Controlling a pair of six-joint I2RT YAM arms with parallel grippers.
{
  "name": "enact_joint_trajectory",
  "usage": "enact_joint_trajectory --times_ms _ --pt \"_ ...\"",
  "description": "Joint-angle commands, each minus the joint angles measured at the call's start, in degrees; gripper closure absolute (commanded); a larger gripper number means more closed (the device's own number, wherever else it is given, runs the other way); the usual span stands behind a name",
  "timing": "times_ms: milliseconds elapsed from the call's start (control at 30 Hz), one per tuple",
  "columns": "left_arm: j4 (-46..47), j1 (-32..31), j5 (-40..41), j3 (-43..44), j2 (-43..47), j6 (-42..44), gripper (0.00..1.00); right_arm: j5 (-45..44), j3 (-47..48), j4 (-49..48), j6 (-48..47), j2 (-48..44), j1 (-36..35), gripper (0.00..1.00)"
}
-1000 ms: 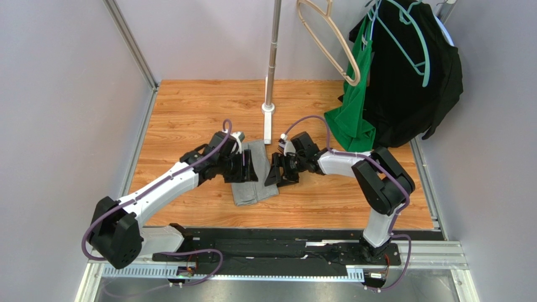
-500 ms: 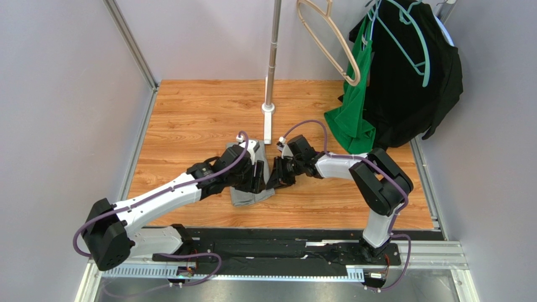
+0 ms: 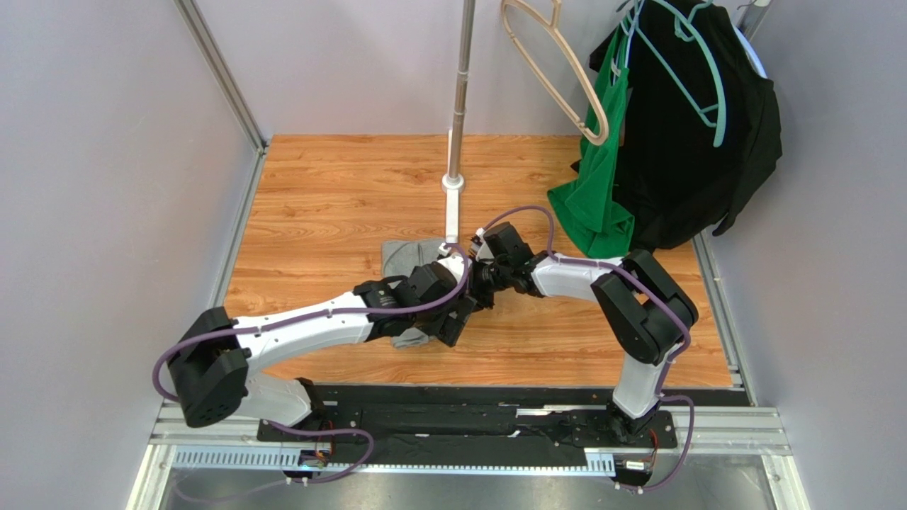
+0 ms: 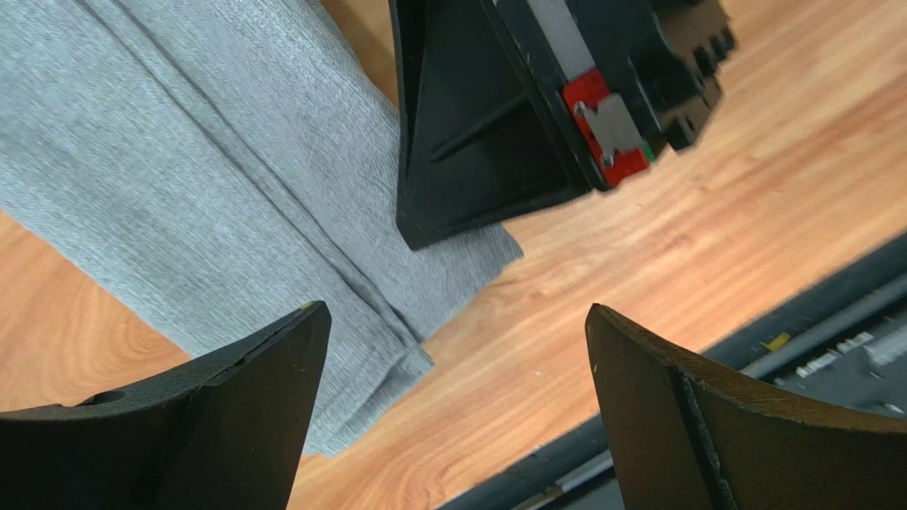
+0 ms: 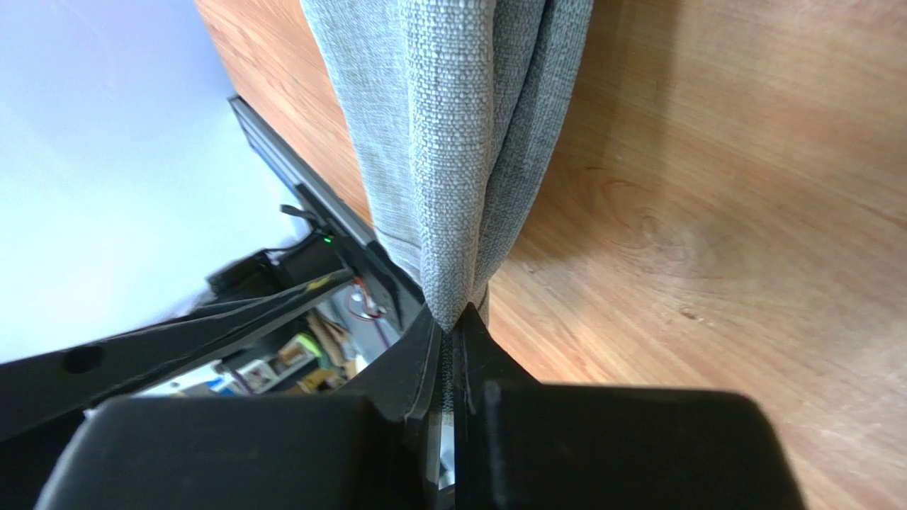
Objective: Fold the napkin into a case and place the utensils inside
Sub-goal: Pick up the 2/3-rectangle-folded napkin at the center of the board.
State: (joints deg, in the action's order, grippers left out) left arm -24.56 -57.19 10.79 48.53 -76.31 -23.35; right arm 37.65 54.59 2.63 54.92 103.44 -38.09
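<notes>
The napkin (image 3: pixel 407 255) is a heather-grey cloth folded into a narrow layered strip on the wooden table. In the left wrist view the napkin (image 4: pixel 213 181) lies flat, its near end partly between the fingers of my left gripper (image 4: pixel 458 351), which is open with bare wood in the rest of the gap. My right gripper (image 5: pixel 456 324) is shut on the napkin's (image 5: pixel 458 138) right edge, with a fold of cloth pinched between the jaws. From above, my left gripper (image 3: pixel 456 317) crosses the strip beside my right gripper (image 3: pixel 477 292). The utensils are out of view.
A metal stand pole (image 3: pixel 459 106) rises behind the napkin. A green garment (image 3: pixel 596 191) and a black garment (image 3: pixel 692 128) hang at the back right, next to a beige hanger (image 3: pixel 564 74). A black rail (image 3: pixel 479 409) runs along the near edge.
My left arm has shifted slightly right over the napkin and its jaws have opened wider. My right gripper has closed on the napkin's right edge.
</notes>
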Motion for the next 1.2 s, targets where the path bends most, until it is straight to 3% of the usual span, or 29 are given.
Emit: enact_joint_trajectory --times_ms 0,167,267,367,467,500,567,600,667,700,800,833,867,1167 --pt "-1.5 -2.2 8.5 4.4 -4.2 2.7 0.01 0.8 -0.6 -4.8 7.8 -2.7 -0.2 0.96" --pt "-2.1 -3.1 12.1 5.8 -8.5 1.6 0.09 0.3 -1.0 -4.7 10.0 -3.3 -0.2 0.95" --pt "-3.1 -3.2 14.8 6.6 -10.6 -0.1 0.19 -0.1 -2.0 -6.4 11.5 -3.9 -0.2 0.93" --pt "-3.0 -3.1 16.8 6.5 -11.5 -0.7 0.30 -0.3 -2.6 -6.8 12.1 -4.3 -0.1 0.93" --pt "-1.5 -3.3 16.9 5.8 -11.1 -0.7 0.52 -0.1 -2.9 -8.2 12.3 -4.0 -0.1 0.90" --pt "-1.5 -3.2 17.0 5.5 -10.7 -1.2 0.69 -0.1 -2.7 -8.0 11.4 -4.0 -0.1 0.85" --pt "-0.3 -3.2 16.4 4.3 -9.3 -1.3 0.72 -0.5 -1.3 -7.2 9.4 -3.9 0.5 0.71" --pt "0.1 -3.2 15.8 3.6 -8.6 -1.4 0.72 -0.6 -0.3 -5.6 5.6 -3.5 0.6 0.53" --pt "1.7 -3.2 15.2 1.1 -6.2 -2.4 0.72 -1.4 2.3 -2.9 1.1 -1.9 1.9 0.40" --pt "2.1 -3.2 15.1 0.2 -5.3 -2.6 0.73 -1.2 5.8 1.7 -3.1 -1.0 2.3 0.28" --pt "3.0 -3.2 15.3 -3.0 -2.0 -3.4 0.77 -1.4 9.5 5.9 -8.0 1.9 4.8 0.21" --pt "2.8 -3.2 15.6 -4.1 -0.4 -4.1 0.92 -1.3 10.1 6.5 -8.6 2.6 5.1 0.19" --pt "2.6 -3.2 16.5 -4.5 0.3 -4.6 1.00 -0.7 10.5 6.3 -9.1 4.1 5.5 0.18" --pt "3.1 -3.2 16.7 -7.5 7.0 -6.0 1.00 1.1 19.2 6.2 -11.2 13.8 5.6 0.17"
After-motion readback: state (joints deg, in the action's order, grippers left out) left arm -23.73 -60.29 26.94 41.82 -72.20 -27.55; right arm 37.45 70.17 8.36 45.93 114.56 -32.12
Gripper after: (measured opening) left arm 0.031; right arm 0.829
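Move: The right fingers already pinch the napkin's right edge close to its near end; their next hold, farther out along that edge, lies about 9 cm straight ahead and 3 cm lower. From that hand the fork's middle is some 8 cm ahead and 10 cm right, the knife about 10 cm ahead and 12 cm right. The left hand's target, the napkin's raised near end, is about 2 cm ahead, 1 cm left and 3 cm below its open fingers. While the right hand keeps its pinch and rises slightly, the left sinks about 3 cm and forward 2 cm onto the napkin's raised near end, closes on it, then draws left some 3 cm and starts to lift. The right opens wide, letting go, and slides about 8 cm forward along the right edge, dipping at the end with its fingers astride it. ##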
